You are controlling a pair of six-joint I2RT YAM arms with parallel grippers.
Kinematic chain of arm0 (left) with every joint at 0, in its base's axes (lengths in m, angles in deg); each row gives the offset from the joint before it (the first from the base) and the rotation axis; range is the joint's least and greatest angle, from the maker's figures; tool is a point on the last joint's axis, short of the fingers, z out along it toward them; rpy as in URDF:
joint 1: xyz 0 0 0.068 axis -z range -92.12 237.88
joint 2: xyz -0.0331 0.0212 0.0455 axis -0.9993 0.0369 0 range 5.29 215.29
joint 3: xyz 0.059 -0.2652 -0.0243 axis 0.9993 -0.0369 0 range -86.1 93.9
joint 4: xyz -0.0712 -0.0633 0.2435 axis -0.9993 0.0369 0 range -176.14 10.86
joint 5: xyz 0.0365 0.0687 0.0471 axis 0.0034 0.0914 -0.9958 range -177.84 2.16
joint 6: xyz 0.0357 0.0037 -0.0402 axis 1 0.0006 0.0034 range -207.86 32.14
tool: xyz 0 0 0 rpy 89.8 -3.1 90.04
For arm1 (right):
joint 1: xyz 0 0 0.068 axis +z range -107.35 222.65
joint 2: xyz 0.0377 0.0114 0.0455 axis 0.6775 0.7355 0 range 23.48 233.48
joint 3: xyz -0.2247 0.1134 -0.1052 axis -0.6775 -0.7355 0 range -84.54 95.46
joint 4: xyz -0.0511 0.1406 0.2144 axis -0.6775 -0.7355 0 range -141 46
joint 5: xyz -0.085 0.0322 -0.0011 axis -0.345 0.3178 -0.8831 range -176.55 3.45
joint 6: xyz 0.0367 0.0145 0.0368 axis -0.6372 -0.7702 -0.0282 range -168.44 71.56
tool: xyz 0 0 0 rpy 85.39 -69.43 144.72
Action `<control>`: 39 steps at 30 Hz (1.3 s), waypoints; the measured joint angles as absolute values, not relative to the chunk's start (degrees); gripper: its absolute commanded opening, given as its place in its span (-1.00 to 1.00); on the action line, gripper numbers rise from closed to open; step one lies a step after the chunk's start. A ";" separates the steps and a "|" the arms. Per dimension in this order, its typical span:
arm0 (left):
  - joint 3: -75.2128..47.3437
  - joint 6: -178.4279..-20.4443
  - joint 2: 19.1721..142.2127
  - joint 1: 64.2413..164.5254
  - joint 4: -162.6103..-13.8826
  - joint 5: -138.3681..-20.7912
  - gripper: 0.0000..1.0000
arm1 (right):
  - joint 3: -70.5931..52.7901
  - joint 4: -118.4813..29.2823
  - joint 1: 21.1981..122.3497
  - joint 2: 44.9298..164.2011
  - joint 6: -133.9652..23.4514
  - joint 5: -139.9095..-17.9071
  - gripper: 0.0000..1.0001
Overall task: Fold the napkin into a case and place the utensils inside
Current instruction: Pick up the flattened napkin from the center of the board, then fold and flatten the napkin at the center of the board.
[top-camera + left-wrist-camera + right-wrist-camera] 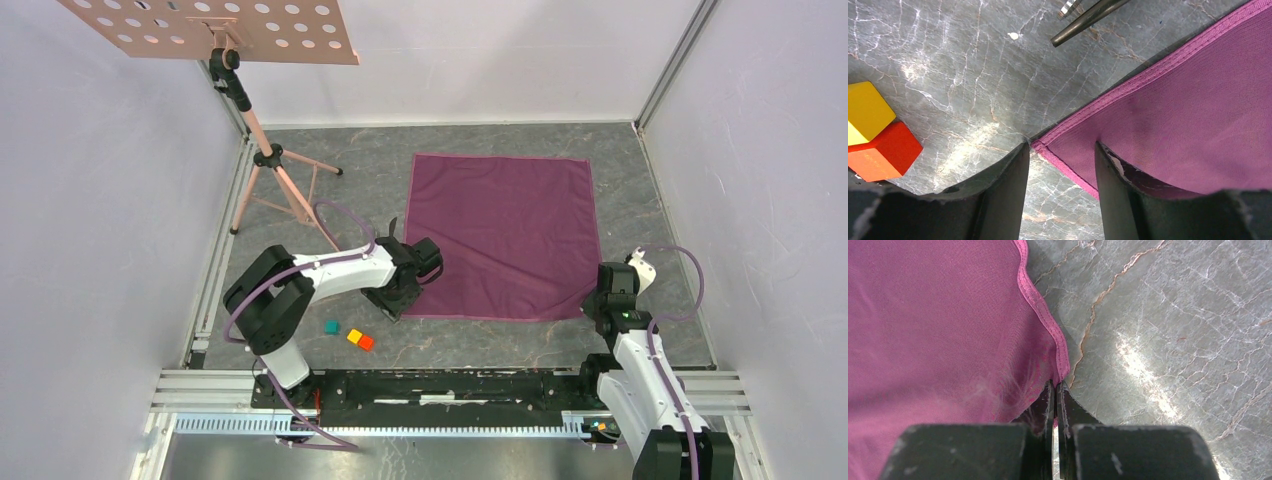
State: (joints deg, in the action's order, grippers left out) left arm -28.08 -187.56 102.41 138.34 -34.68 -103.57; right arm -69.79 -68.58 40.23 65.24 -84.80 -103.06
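Observation:
The plum-purple napkin (500, 235) lies flat on the marbled table. My left gripper (400, 303) is at its near left corner. In the left wrist view the left gripper (1060, 147) is open, its jaws standing either side of the napkin (1188, 100) corner, one finger over the cloth and one over bare table. My right gripper (598, 305) is at the near right corner; the right wrist view shows it (1056, 386) shut on the napkin (938, 330) hem. The dark utensils (1088, 17) lie just beyond the left corner, mostly hidden by the arm in the top view.
Teal (331, 326), yellow (354, 336) and orange (366, 342) blocks sit near the left arm; the yellow block (865, 112) and orange block (883, 152) show left of the left fingers. A pink music stand (270, 160) stands at the back left. Walls enclose the table.

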 measured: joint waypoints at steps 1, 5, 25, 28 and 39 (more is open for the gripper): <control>-28.08 -187.56 102.41 138.30 -34.70 -103.50 0.11 | -69.79 -68.58 40.23 65.24 -84.76 -103.06 -1.00; -28.41 -187.58 102.41 137.71 -35.27 -102.43 -0.01 | -69.79 -68.63 40.23 65.22 -84.56 -103.06 -1.00; -32.54 -181.09 98.17 135.61 -41.74 -100.90 -0.95 | -69.64 -70.24 40.14 57.88 -79.88 -96.09 -1.00; -32.52 -174.75 94.34 135.17 -42.94 -101.51 -0.96 | -67.52 -71.53 40.12 53.29 -76.89 -91.19 -1.00; -21.66 -145.26 56.99 135.22 -51.71 -94.63 -0.95 | -31.48 -76.39 40.12 35.25 -73.68 -83.74 -1.00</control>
State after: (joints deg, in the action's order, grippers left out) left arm -21.66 -145.26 56.99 135.22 -51.71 -94.63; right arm -31.48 -76.39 40.12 35.25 -73.68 -83.74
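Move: The open left fingers already straddle the napkin's near-left corner, its tip about 1 cm back and 1 cm left, 1 cm below. The utensils' middle lies some 15 cm ahead and 4 cm left; the yellow and orange blocks are about 7 cm back and 9 cm left, the teal block 3 cm back and 15 cm left. The shut right fingers already hold the near-right corner, right at the fingertips. Left fingers pinch the near-left corner, right keeps its own; both then rise 30–35 cm, fingertips tipping up. ##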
